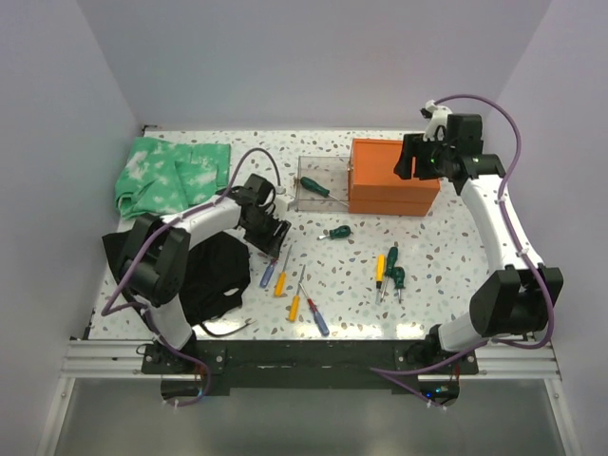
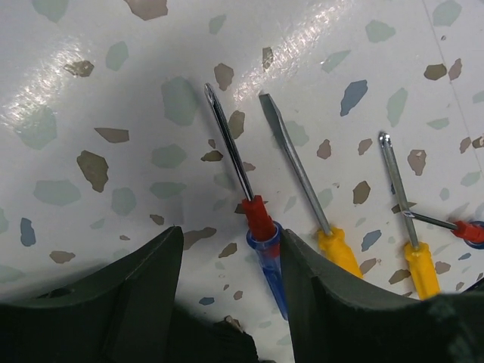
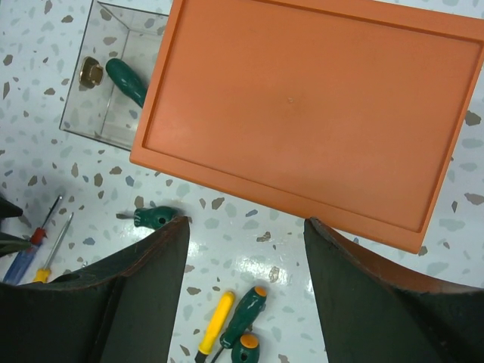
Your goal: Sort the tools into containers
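The orange container chest (image 1: pixel 394 177) stands at the back of the table, one clear drawer (image 1: pixel 306 196) pulled out to its left with a green-handled tool (image 1: pixel 314 186) in it. Several tools lie loose on the table. My left gripper (image 2: pixel 231 253) is open, low over a blue-handled screwdriver (image 2: pixel 266 240) whose handle lies against the right finger (image 2: pixel 333 302). Two yellow-handled screwdrivers (image 2: pixel 338 248) (image 2: pixel 420 266) lie just beside it. My right gripper (image 3: pixel 246 227) hangs open and empty above the chest's front edge (image 3: pixel 310 106).
A stubby green screwdriver (image 1: pixel 338 232) lies mid-table. A yellow one (image 1: pixel 380 269) and two green ones (image 1: pixel 392 258) lie right of centre. A green cloth (image 1: pixel 171 174) is at the back left, a black cloth (image 1: pixel 211 275) under the left arm.
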Controlling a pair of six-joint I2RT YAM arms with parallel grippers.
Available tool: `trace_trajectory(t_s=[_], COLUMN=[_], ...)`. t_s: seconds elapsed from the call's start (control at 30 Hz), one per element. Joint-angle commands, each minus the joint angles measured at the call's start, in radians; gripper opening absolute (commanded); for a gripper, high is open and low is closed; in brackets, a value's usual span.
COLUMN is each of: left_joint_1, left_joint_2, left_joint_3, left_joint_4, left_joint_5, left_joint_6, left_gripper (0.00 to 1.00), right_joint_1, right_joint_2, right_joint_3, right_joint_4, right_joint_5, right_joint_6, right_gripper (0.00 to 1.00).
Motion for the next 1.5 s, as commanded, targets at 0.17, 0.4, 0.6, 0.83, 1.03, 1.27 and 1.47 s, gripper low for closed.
trace_trajectory(t_s=[0.17,0.4,0.6,0.83,1.03,1.27,1.47], left_joint_1=[-0.045,-0.039,0.01,0.061,0.15,0.127,0.067], left_joint_2=[0.084,0.073,0.063,0.154,0.308,0.386,0.46], left_joint_3=[0.038,0.09,0.303,0.708,0.842,0.779,0.814], left_joint_4=[-0.006,-0.047,-0.135,-0.016,0.289,0.529,0.463], left_joint_5=[-0.058,-0.07,-0.011,0.127,0.338,0.216,0.068], left_joint_6=[0.017,0.066,0.165,0.26,-0.31,-0.773,-0.931], left_gripper=[0.53,0.12,0.0,0.0,0.0,0.0,0.0], right_joint_1=[-0.002,-0.003,-0.006,-0.009,-0.008,-0.008,-0.009], right_joint_2=[-0.048,-0.056,-0.053,-0.038,-0.011,-0.007,-0.021], right_joint_3=[-0.008,-0.002,0.01,0.012,0.038,0.052,0.033], right_joint_4=[0.024,0.023,0.02,0.026,0.018,0.003,0.002], right_joint_5=[-0.003,0.004,0.009,0.009,0.009,0.021,0.032], right_joint_6=[-0.012,-0.013,-0.013,-0.012,-0.01,-0.018,-0.018], right_gripper=[0.66,0.66,0.66,0.66,0.66,0.66,0.66])
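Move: The red-and-blue screwdriver lies almost straight under the left fingers, its middle roughly 1 cm back, 1 cm to the right and 2 cm below. One yellow screwdriver lies about 3 cm right and 3 cm back of the hand, another about 5 cm right and 9 cm back, both 3 cm below. The open clear drawer stands some 20 cm ahead and 11 cm right, about level in height. From the right hand the red-and-blue screwdriver lies about 28 cm left, 14 cm back and 24 cm below. The red-and-blue screwdriver is pinched at its red collar by the left hand, which sinks about 1.5 cm and closes its fingers. It then carries the screwdriver in a quick arc, some 25 cm forward and 10 cm right, rising high before dipping about 7 cm over the drawer's left part, the fingers swinging from steeply down to a shallow forward-right slant. ##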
